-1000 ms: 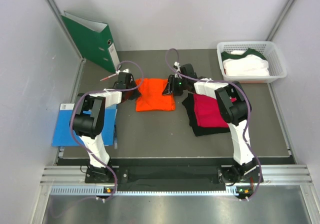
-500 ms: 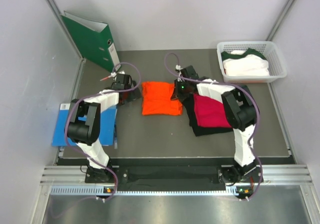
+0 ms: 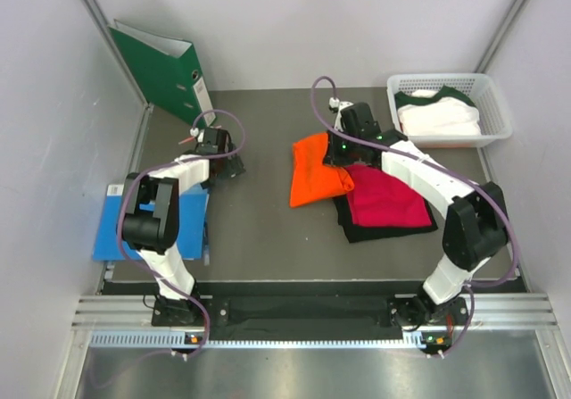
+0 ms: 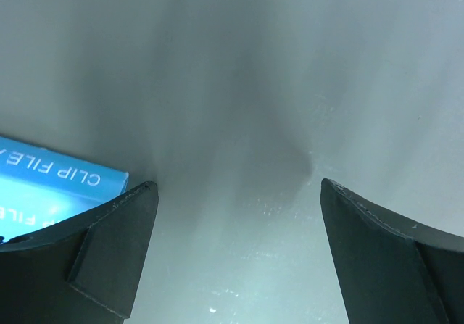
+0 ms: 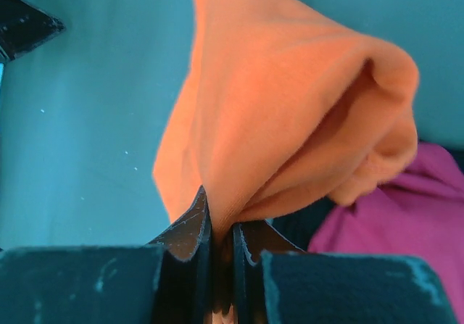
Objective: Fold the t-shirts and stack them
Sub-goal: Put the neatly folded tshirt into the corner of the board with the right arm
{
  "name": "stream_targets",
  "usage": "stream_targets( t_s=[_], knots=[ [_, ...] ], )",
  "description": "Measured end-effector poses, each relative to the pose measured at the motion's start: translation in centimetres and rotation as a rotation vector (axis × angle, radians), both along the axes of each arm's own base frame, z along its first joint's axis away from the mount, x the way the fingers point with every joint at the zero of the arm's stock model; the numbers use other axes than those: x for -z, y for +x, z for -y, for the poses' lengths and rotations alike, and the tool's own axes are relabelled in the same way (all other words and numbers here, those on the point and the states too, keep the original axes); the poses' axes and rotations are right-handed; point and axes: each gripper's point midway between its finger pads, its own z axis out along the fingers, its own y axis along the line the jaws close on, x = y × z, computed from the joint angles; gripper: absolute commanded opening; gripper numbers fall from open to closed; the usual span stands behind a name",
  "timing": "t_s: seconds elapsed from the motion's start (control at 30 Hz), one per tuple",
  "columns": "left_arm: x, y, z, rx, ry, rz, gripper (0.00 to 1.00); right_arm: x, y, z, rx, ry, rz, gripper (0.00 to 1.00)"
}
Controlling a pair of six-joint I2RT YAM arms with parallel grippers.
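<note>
The orange t-shirt point(image 3: 314, 169) hangs bunched from my right gripper point(image 3: 344, 154), partly over the left edge of the stack. In the right wrist view that gripper point(image 5: 221, 219) is shut on a fold of the orange cloth point(image 5: 283, 99). The magenta t-shirt point(image 3: 385, 199) lies folded on the black t-shirt point(image 3: 359, 230); both show beside the orange one, magenta point(image 5: 395, 222) and black point(image 5: 299, 227). The white t-shirt with dark green trim point(image 3: 439, 115) lies in the basket. My left gripper point(image 3: 229, 163) stands open over bare table, nothing between its fingers point(image 4: 109, 251).
A white mesh basket point(image 3: 492, 95) sits at the back right corner. A green ring binder point(image 3: 161, 70) leans at the back left. A blue folder point(image 3: 109, 229) lies by the left arm's base, its corner point(image 4: 51, 186) under the left gripper's view.
My left gripper let go of the orange shirt and opened. My right gripper shut on the shirt and carried it right, toward the magenta and black stack, bunching it up.
</note>
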Motion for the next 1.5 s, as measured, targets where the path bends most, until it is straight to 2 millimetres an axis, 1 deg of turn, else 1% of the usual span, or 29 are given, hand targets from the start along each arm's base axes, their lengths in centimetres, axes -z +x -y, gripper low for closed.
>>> stream_targets(
  t_s=[0.07, 0.13, 0.27, 0.37, 0.43, 0.53, 0.57, 0.6, 0.8, 1.0, 1.1, 1.2, 1.33, 1.4, 1.43, 1.47, 1.5],
  knots=[
    [0.0, 0.2, 0.0, -0.001, 0.0, 0.001, 0.98, -0.7, -0.5, 0.8, 0.013, -0.019, 0.009, 0.0],
    [0.1, 0.4, 0.0, -0.002, 0.002, 0.001, 0.98, -1.1, -1.2, 1.7, 0.028, -0.038, 0.009, 0.0],
    [0.1, 0.8, 0.0, -0.003, 0.003, 0.008, 0.98, -1.1, -3.6, 4.4, 0.072, -0.095, 0.001, 0.0],
    [0.1, 1.0, 0.1, -0.004, 0.004, 0.01, 0.98, -1.2, -5.0, 6.9, 0.119, -0.127, 0.004, 0.0],
    [0.0, 1.2, 0.1, -0.003, 0.003, 0.016, 0.98, -1.2, -5.8, 9.0, 0.165, -0.144, 0.0, 0.0],
    [0.0, 1.3, 0.1, -0.003, 0.002, 0.016, 0.98, -1.1, -6.2, 12.3, 0.257, -0.167, -0.011, 0.0],
    [0.1, 1.3, 0.1, -0.003, 0.002, 0.016, 0.98, -1.0, -6.4, 13.1, 0.28, -0.176, -0.016, 0.0],
    [0.1, 1.3, 0.1, -0.003, 0.003, 0.015, 0.98, -0.9, -6.4, 14.1, 0.31, -0.185, -0.022, 0.0],
    [0.1, 1.9, 0.2, -0.003, -0.001, 0.031, 0.98, -0.1, -7.3, 17.6, 0.409, -0.213, -0.062, 0.0],
    [0.0, 2.4, 0.5, 0.001, -0.01, 0.047, 0.98, 2.5, -7.8, 21.5, 0.521, -0.289, -0.136, 0.0],
    [-0.1, 2.6, 0.5, 0.003, -0.013, 0.052, 0.98, 4.0, -7.7, 22.7, 0.555, -0.343, -0.18, 0.0],
    [-0.1, 2.7, 0.6, 0.005, -0.016, 0.056, 0.98, 5.4, -7.7, 23.3, 0.567, -0.395, -0.22, 0.0],
    [-0.2, 2.8, 1.0, 0.016, -0.028, 0.06, 0.98, 6.3, -7.7, 24.0, 0.583, -0.445, -0.243, 0.01],
    [-0.3, 2.9, 1.7, 0.041, -0.042, 0.074, 0.98, 6.6, -7.7, 24.2, 0.586, -0.456, -0.25, 0.01],
    [-0.3, 2.9, 2.4, 0.065, -0.053, 0.083, 0.97, 6.6, -7.7, 24.3, 0.588, -0.461, -0.25, 0.01],
    [-0.4, 2.8, 3.2, 0.091, -0.065, 0.088, 0.95, 6.6, -7.7, 24.3, 0.59, -0.464, -0.25, 0.01],
    [-0.6, 2.5, 4.7, 0.135, -0.086, 0.1, 0.93, 6.6, -7.7, 24.4, 0.592, -0.467, -0.249, 0.01]
  ],
)
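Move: The right gripper already holds the folded orange shirt, raised roughly 13 cm over the table. The folded red shirt it goes to is about 17 cm to the right, 7 cm back and 12 cm below. The black shirt under the red one is centred some 10 cm back and 16 cm right; the laundry basket stands about 15 cm ahead and 32 cm right. From the left gripper, the red shirt is about 46 cm right and 8 cm back, roughly level. Keep the orange shirt pinched and carry it with the right arm about 24 cm to the right and some 8 cm back across the red shirt, turning the hand roughly 35 degrees clockwise. Over the second half, sink about 7 cm towards the stack while rolling the right side up. Keep the left gripper open, easing 3 cm forward, then 3 cm right at the end. ##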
